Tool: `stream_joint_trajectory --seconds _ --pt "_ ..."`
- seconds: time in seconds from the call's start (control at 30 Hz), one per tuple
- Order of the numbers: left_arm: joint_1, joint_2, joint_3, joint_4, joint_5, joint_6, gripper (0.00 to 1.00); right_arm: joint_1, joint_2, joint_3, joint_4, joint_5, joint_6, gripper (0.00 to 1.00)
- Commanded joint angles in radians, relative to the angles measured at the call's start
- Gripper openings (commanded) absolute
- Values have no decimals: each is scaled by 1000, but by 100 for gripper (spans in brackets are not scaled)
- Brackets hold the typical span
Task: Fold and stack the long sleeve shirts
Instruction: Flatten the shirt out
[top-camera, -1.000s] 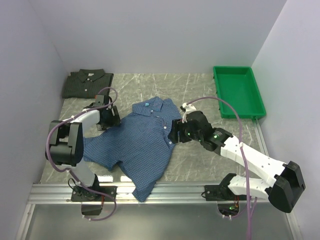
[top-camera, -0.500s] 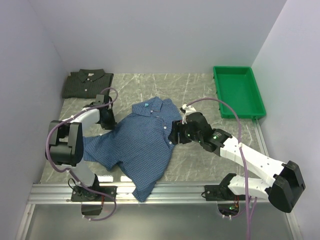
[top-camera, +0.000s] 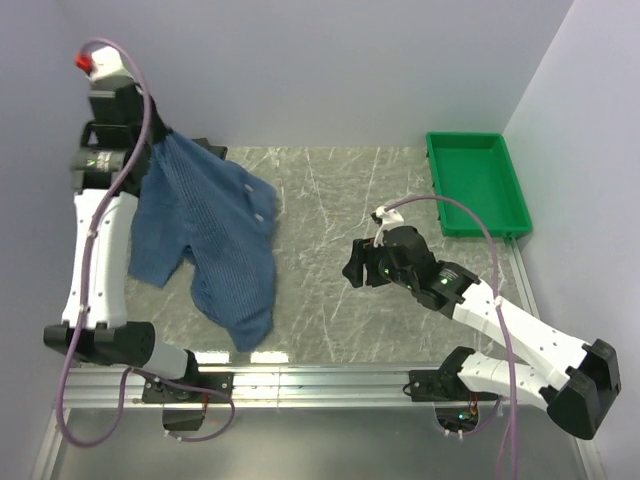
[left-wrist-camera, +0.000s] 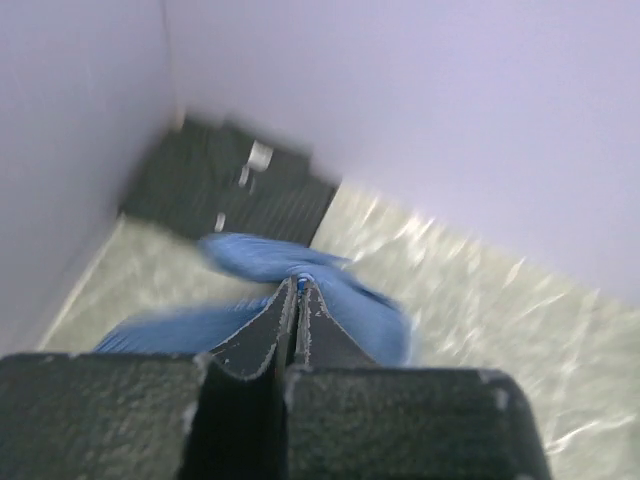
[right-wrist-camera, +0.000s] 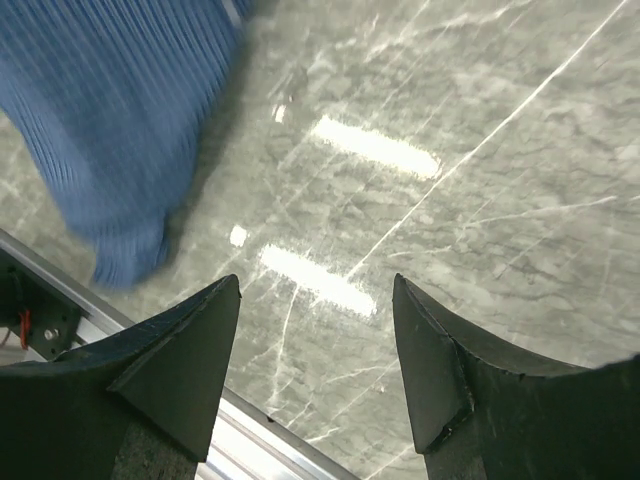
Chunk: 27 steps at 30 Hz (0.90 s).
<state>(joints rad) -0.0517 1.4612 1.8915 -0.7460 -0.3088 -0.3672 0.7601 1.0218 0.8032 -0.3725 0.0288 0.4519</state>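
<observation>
My left arm is raised high at the back left, and its gripper (top-camera: 153, 135) is shut on a pinch of the blue long sleeve shirt (top-camera: 205, 225). That shirt hangs down from it in loose folds, its lower end near the table's front. In the left wrist view the closed fingertips (left-wrist-camera: 298, 287) nip blue cloth (left-wrist-camera: 360, 305). Below them the dark check shirt (left-wrist-camera: 225, 190) lies folded in the back left corner. From above only a sliver of the dark shirt (top-camera: 214, 150) shows behind the blue one. My right gripper (top-camera: 352, 268) hovers open over bare table, holding nothing (right-wrist-camera: 318, 290). The blue hem (right-wrist-camera: 110, 120) shows at its upper left.
A green plastic tray (top-camera: 476, 185) stands at the back right by the wall. Walls close in the left, back and right sides. A metal rail (top-camera: 330, 380) runs along the near edge of the marble tabletop (top-camera: 330, 200).
My left gripper has shut on the blue shirt and swung it up off the table toward the back left corner. The right gripper stays open near the middle, now clear of the cloth.
</observation>
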Motion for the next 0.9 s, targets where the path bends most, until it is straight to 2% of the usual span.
stream_joint_trajectory --seconds 0.0,0.07,0.1,0.27,0.4,0.43,0.5,0.57,0.63,0.67,0.73,0.77,0.87 --pt "-68 -21 132 -114 -16 34 0 7 -61 53 -2 57 -4 70" --pt "-165 -42 141 -128 13 19 1 8 -100 50 3 95 13 70" --pt "-195 -53 129 -119 81 -13 2 7 -115 45 6 109 19 70" --pt "-440 -90 -74 3 162 -126 6 7 -234 11 27 224 65 70" --pt "-637 25 -80 83 178 -177 9 7 -319 -13 12 312 79 70" --pt "-716 87 -59 127 178 -187 9 8 -333 -18 -2 327 83 70" --pt "-786 160 -25 169 186 -188 11 7 -373 -32 -22 376 93 70" --pt "-864 279 78 178 171 -165 15 7 -406 -47 -45 401 100 70" --pt "-908 382 208 169 154 -145 25 7 -425 -53 -71 422 110 70" --pt "-918 407 246 165 148 -128 36 8 -437 -58 -78 427 111 70" --pt "-924 435 303 177 139 -125 50 8 -443 -61 -98 430 105 70" --pt "-924 429 301 186 120 -122 65 7 -445 -64 -103 430 103 70" --pt "-922 343 192 250 47 -118 92 7 -436 -73 -83 367 51 70"
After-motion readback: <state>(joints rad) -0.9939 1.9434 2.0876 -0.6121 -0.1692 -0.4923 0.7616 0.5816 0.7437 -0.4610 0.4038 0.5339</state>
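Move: Over the far left of the table, the left hand holds the hanging blue shirt high; the bare middle of the table, where it is taken, lies about 37 cm to its right, 5 cm back and 41 cm below. The folded dark shirt is some 15 cm ahead and 7 cm left, 40 cm down; the green bin about 80 cm right, 9 cm ahead, 39 cm down. From the open right hand the table middle is roughly 13 cm ahead, 6 cm left and 16 cm down. Flinging the blue shirt across the table, the left hand first rises briefly, then sweeps fast to the right, nearly 50 cm in all, sinking and drawing back as it goes and turning some 60 degrees clockwise; its fingers open late in the sweep and let the cloth go while still high. The empty right hand, staying open, moves up and right out of the way. ##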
